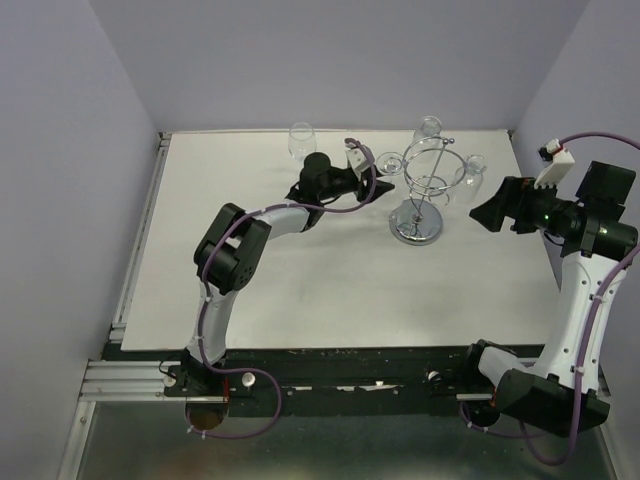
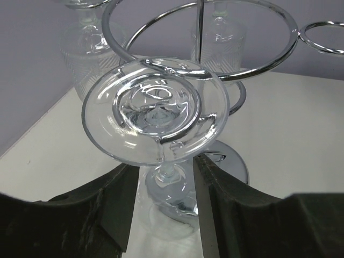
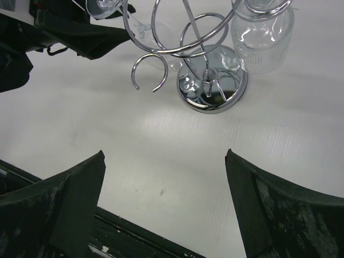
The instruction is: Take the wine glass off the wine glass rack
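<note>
The chrome wine glass rack (image 1: 415,228) stands at the back of the white table, its ring top (image 2: 279,51) filling the left wrist view. A clear wine glass (image 2: 156,110) hangs upside down from a loop on the rack's left side (image 1: 390,162). My left gripper (image 1: 379,181) reaches in at that glass. Its fingers (image 2: 121,204) flank the stem and the top of the bowl, close to both sides; contact is unclear. My right gripper (image 1: 478,212) hovers right of the rack, open and holding nothing (image 3: 164,153).
Two more glasses hang from the rack, at the back (image 1: 428,128) and the right (image 1: 473,172); the right one shows large in the right wrist view (image 3: 263,37). Another glass (image 1: 301,138) stands upright on the table at the back, behind the left arm. Purple walls close in the table.
</note>
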`<state>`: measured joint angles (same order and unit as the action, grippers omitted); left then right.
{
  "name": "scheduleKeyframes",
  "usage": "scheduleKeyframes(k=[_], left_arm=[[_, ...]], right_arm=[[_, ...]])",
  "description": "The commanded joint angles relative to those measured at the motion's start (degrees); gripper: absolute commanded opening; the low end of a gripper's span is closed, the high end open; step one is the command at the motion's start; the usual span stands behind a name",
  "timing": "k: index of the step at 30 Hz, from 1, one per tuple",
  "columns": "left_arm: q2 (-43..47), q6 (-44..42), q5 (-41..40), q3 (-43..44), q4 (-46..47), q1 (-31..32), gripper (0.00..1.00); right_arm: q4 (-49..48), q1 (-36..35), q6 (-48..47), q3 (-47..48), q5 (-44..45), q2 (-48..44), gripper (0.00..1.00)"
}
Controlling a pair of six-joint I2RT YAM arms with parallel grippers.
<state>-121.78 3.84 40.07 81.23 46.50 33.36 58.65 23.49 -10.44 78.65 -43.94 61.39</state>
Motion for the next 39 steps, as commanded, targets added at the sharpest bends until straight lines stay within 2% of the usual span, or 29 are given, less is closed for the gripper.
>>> scheduleKeyframes(k=[1,5,10,11,12,13,20,30,39], left_arm=[[-2.5,2.8,-1.8,3.6,5.8,1.2,0.56],[-4.0,2.9,-2.5,5.3,5.8,1.9,0.51],[-4.6,3.3,-2.3,6.5,5.4,2.4,0.37],[-4.4,3.5,-2.1,6.2,5.4,2.4,0.28],[-4.3,3.7,-2.0,6.0,5.4,2.4,0.09],[-3.9,3.9,-2.2,5.2,5.9,2.4,0.00],[-1.2,4.9,-2.4,0.1,7.5,2.4,0.00],[3.3,6.7,-3.3,-2.2,7.6,2.4,0.00],[5.1,0.7,-5.7,-1.1,1.1,2.3,0.00]], right_arm=[[2.5,0.2,-1.9,-0.3,2.5,-0.9,1.00],[3.0,0.2,-2.3,0.2,2.5,-0.5,1.00],[2.9,0.2,-2.3,0.4,2.4,0.6,1.00],[2.9,0.2,-2.3,0.4,2.3,0.8,1.00],[2.8,0.2,-2.3,0.5,2.2,1.0,1.00],[2.8,0.2,-2.3,0.5,2.0,1.2,1.00],[1.6,0.2,-1.8,-0.8,0.9,1.4,1.00],[-0.7,0.2,-0.4,-3.6,-1.3,0.1,1.00],[-3.9,0.3,1.7,-4.6,-3.2,-0.4,1.00]])
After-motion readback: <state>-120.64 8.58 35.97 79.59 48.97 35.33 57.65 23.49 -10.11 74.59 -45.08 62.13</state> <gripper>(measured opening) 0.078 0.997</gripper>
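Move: The wine glass hangs foot up on the rack; its stem is about 3 cm to the left hand's right, roughly 1 cm ahead and 1 above. The rack post stands some 12 cm right, level. Of the other hanging glasses, the far one is about 9 cm ahead and 11 right, the right one 21 right, level. From the right hand the stem is some 13 cm ahead, 20 left and 8 below. The left hand slides 2.5 cm right, pinches the wine glass's stem, then eases 1.5 cm back and left. ##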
